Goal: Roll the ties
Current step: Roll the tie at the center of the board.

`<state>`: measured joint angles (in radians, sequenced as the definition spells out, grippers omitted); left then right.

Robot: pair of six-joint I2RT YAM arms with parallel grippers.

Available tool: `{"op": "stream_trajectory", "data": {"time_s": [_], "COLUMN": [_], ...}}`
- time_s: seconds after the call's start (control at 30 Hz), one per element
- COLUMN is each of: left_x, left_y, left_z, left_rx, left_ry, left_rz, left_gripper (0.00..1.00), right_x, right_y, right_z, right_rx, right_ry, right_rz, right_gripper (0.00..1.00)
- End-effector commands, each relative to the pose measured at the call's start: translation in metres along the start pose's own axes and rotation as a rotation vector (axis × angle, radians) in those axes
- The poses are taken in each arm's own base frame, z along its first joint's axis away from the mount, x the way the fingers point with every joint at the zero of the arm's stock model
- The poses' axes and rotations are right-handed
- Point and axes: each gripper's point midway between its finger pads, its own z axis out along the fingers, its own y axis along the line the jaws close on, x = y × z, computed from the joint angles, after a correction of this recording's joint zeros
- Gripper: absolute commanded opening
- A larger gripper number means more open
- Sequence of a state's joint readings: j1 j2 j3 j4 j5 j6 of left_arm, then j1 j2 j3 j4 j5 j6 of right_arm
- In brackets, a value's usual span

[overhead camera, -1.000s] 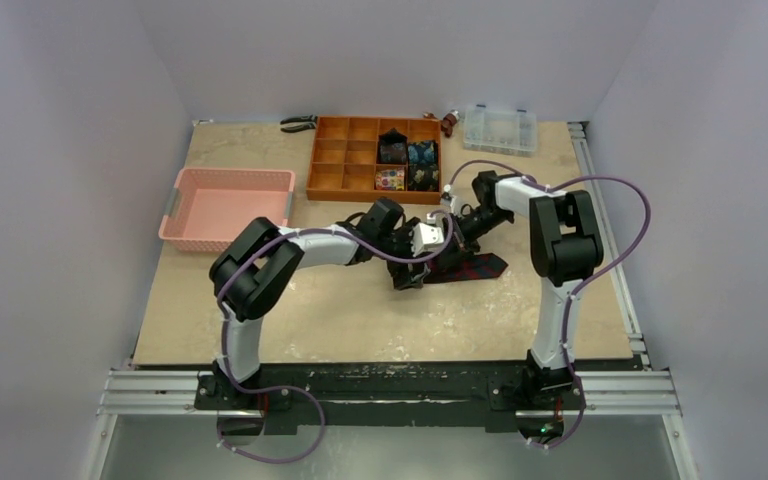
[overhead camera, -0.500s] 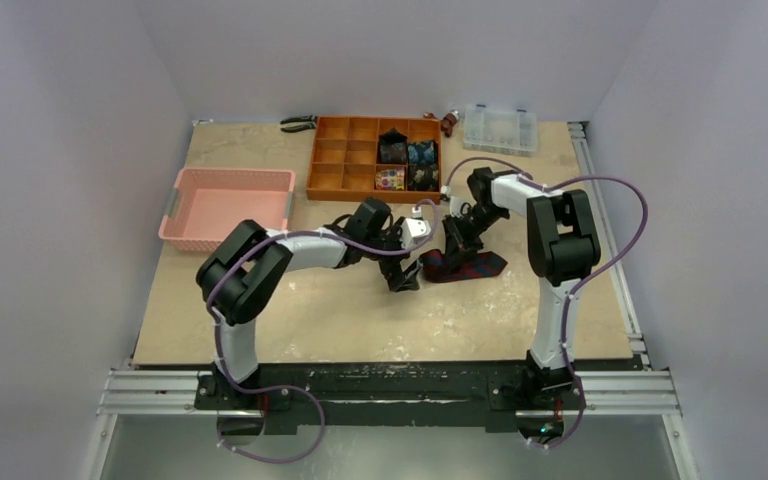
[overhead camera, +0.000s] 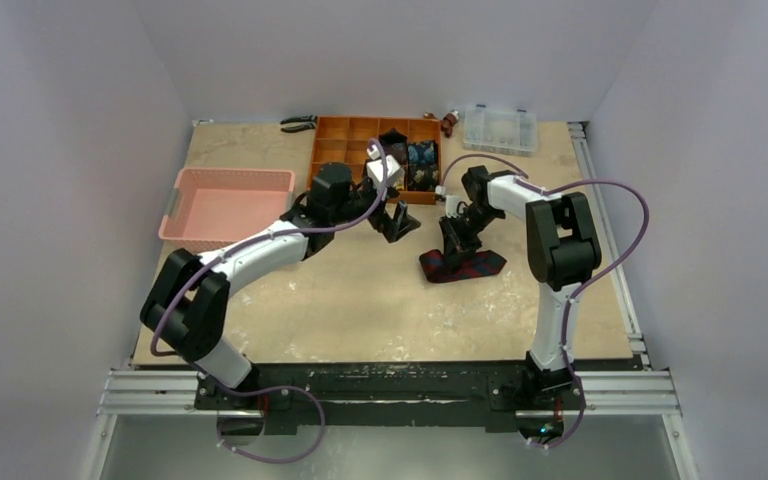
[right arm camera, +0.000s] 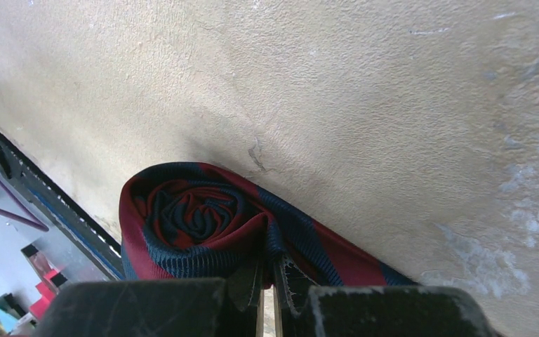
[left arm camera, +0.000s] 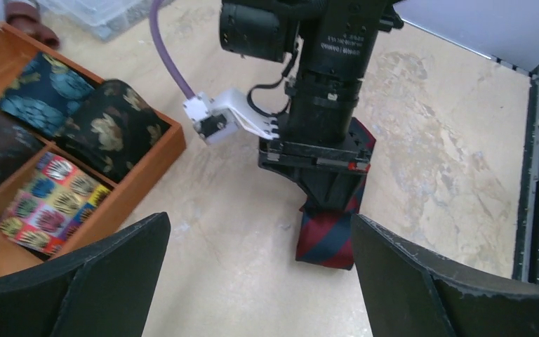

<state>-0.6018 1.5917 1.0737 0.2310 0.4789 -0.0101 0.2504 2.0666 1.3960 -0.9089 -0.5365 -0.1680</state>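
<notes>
A navy tie with red stripes [overhead camera: 463,267] lies on the table, right of centre, rolled into a loose coil [right arm camera: 193,217] with a flat tail [left arm camera: 328,239]. My right gripper [overhead camera: 456,238] points down onto it and is shut, its tips [right arm camera: 268,274] pinching a fold of the fabric beside the coil. My left gripper [overhead camera: 393,221] is open and holds nothing. It hovers left of the tie, near the organizer's front edge, its jaws [left arm camera: 258,223] spread wide. Rolled ties sit in the organizer: a multicoloured one [left arm camera: 38,203], a black floral one [left arm camera: 121,130] and a blue one [left arm camera: 38,88].
The orange wooden organizer [overhead camera: 345,160] stands at the back centre. A pink basket [overhead camera: 225,205] is at the left, pliers [overhead camera: 298,123] lie behind it, and a clear plastic box [overhead camera: 500,128] is at the back right. Purple cables loop over both arms.
My left gripper opened fully and pulled away from the tie, swinging back and left toward the organizer. The right gripper stayed shut on the tie.
</notes>
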Motion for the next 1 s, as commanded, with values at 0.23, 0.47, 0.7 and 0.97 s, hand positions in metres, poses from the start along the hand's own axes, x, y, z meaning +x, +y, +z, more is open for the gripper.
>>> {"op": "stream_trajectory", "data": {"time_s": [0.23, 0.47, 0.7, 0.97], "left_x": [0.075, 0.112, 0.138, 0.154], "left_y": [-0.047, -0.048, -0.057, -0.055], "left_z": [0.069, 0.092, 0.096, 0.108], "left_rx": [0.087, 0.12, 0.154, 0.136], "left_ry": [-0.042, 0.015, 0.088, 0.138], "left_rz": [-0.078, -0.055, -0.046, -0.019], "left_gripper": [0.96, 0.73, 0.67, 0.41], "right_x": [0.001, 0.002, 0.005, 0.007], "right_y": [-0.046, -0.044, -0.042, -0.037], "right_z": [0.025, 0.026, 0.027, 0.027], "right_rx": [0.172, 0.158, 0.148, 0.122], "right_ry": [0.027, 0.03, 0.037, 0.037], "right_rz": [-0.061, -0.056, -0.044, -0.04], "right_gripper": [0.0, 0.0, 0.0, 0.0]}}
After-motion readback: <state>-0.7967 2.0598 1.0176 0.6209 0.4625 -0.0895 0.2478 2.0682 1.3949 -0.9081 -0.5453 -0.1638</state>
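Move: From the raised left hand, the tie's roll sits about 18 cm below, 9 cm to the right and 5 cm back. The right gripper's pinch point on the tie is roughly 4 cm to the right of the roll and 1 cm farther out, the flat tail some 9 cm to its right and 1 cm farther out; the orange organizer's middle lies about 24 cm beyond the roll and 12 cm left of it. For the right hand, the roll is about 4 cm left and 1 cm back, near its own height. The left hand drops about 17 cm while swinging some 9 cm right and 5 cm back onto the tie's roll, quick at first and then creeping the last centimetre or two rightwards, with its wrist tilting and turning clockwise about 10 degrees each. On the way its wide-open fingers narrow to about half, coming to straddle the roll and touch its sides, while the right hand stays put and keeps its shut pinch on the cloth just beside the roll. ##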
